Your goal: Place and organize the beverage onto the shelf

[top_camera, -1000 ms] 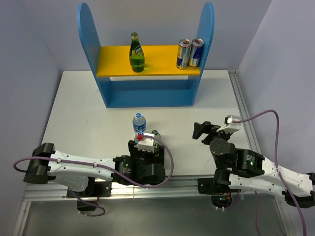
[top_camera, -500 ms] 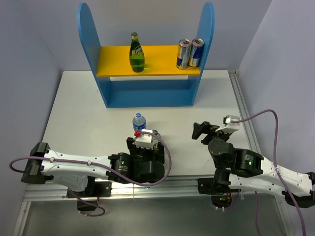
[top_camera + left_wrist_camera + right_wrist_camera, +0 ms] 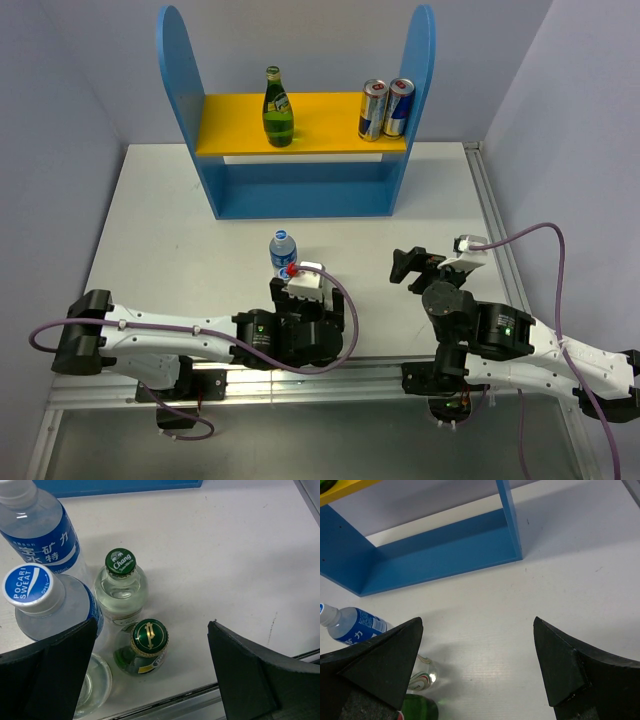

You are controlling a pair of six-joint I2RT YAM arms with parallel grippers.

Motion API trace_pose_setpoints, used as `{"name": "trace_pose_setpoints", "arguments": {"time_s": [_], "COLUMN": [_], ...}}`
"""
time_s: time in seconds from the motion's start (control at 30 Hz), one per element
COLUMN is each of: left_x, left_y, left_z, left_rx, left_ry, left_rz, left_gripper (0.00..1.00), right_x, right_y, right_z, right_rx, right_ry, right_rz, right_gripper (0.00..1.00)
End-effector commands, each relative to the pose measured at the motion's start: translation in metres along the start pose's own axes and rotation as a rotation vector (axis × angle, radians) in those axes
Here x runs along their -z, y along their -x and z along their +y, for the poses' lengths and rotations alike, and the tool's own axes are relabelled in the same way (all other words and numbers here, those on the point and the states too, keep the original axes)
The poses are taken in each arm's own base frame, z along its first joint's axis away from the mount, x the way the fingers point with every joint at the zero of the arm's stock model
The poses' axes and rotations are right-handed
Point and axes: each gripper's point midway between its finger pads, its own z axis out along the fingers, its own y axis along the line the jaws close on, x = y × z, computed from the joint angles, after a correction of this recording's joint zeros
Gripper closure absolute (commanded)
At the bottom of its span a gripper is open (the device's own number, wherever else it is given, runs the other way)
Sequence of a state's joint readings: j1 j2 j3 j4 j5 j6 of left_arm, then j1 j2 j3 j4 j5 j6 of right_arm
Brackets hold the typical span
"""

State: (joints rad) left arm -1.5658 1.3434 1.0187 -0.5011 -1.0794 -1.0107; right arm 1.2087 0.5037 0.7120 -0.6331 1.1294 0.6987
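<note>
The shelf stands at the back of the table. Its yellow board holds a green bottle and two cans. A cluster of bottles stands by the near edge. It includes a water bottle, a Pocari Sweat bottle, a clear Chang bottle and a small green bottle with a gold-marked cap. My left gripper hangs open over this cluster, with its fingers on either side of the small green bottle and not touching it. My right gripper is open over bare table and holds nothing.
A clear round glass piece sits by the left finger at the table's near metal edge. The right wrist view shows the shelf's blue base, the water bottle and a clear striped-label bottle to the left.
My left wrist has shifted slightly to the right over the bottle cluster and now covers the green cap seen earlier. The right arm has not moved.
</note>
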Motion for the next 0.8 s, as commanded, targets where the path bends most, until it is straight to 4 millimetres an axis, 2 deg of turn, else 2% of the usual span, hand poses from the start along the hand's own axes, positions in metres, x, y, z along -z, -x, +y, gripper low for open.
{"name": "trace_pose_setpoints", "arguments": {"time_s": [0.0, 0.2, 0.27, 0.3, 0.43, 0.67, 0.77], "left_x": [-0.007, -0.02, -0.022, -0.022, -0.025, -0.028, -0.029], "left_y": [-0.004, -0.019, -0.02, -0.02, -0.02, -0.027, -0.027], "left_z": [-0.002, 0.004, 0.004, 0.003, 0.004, 0.007, 0.008], "left_rx": [0.02, 0.011, 0.023, 0.025, 0.026, 0.012, 0.018], "left_ry": [-0.011, 0.022, 0.018, 0.012, 0.015, 0.039, 0.037], "left_rz": [0.006, 0.007, 0.001, 0.0, 0.007, 0.017, 0.016], "left_gripper": [0.01, 0.01, 0.05, 0.13, 0.3, 0.46, 0.58], "right_x": [-0.002, -0.002, -0.002, -0.002, -0.003, -0.003, -0.003], "right_y": [0.001, -0.001, -0.002, -0.002, -0.003, -0.008, -0.009], "right_z": [-0.002, -0.002, -0.001, -0.002, -0.002, -0.007, -0.006], "right_rx": [-0.014, -0.013, -0.01, -0.007, -0.001, 0.002, 0.001], "right_ry": [-0.023, -0.022, -0.019, -0.023, -0.029, -0.044, -0.035], "right_rz": [-0.021, -0.017, -0.016, -0.016, -0.014, -0.012, -0.012], "right_gripper": [0.02, 0.02, 0.02, 0.02, 0.02, 0.02, 0.02]}}
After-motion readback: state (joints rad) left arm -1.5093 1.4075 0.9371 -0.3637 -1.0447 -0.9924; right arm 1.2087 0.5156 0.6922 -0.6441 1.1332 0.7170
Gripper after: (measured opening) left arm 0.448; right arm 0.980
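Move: Just under the open left hand stands the green bottle, its middle about 2 cm ahead, 1 cm to the right and 10 cm below. A clear green-capped bottle is about 9 cm ahead of the hand, neither left nor right. The nearer blue-capped bottle is 8 cm ahead and 6 left; another clear bottle is level with the hand, 6 left. From the right hand, the green bottle lies roughly 20 cm left, 5 back and 15 below. Sinking about 4 cm and easing some 1.5 cm forward, the left hand brings its fingers down on either side of the green bottle's capped neck. The forward part comes early; then, with the descent nearly pausing before it goes on, the wide-open fingers close to about half their opening, ending close against the neck, with the wrist barely turning. ##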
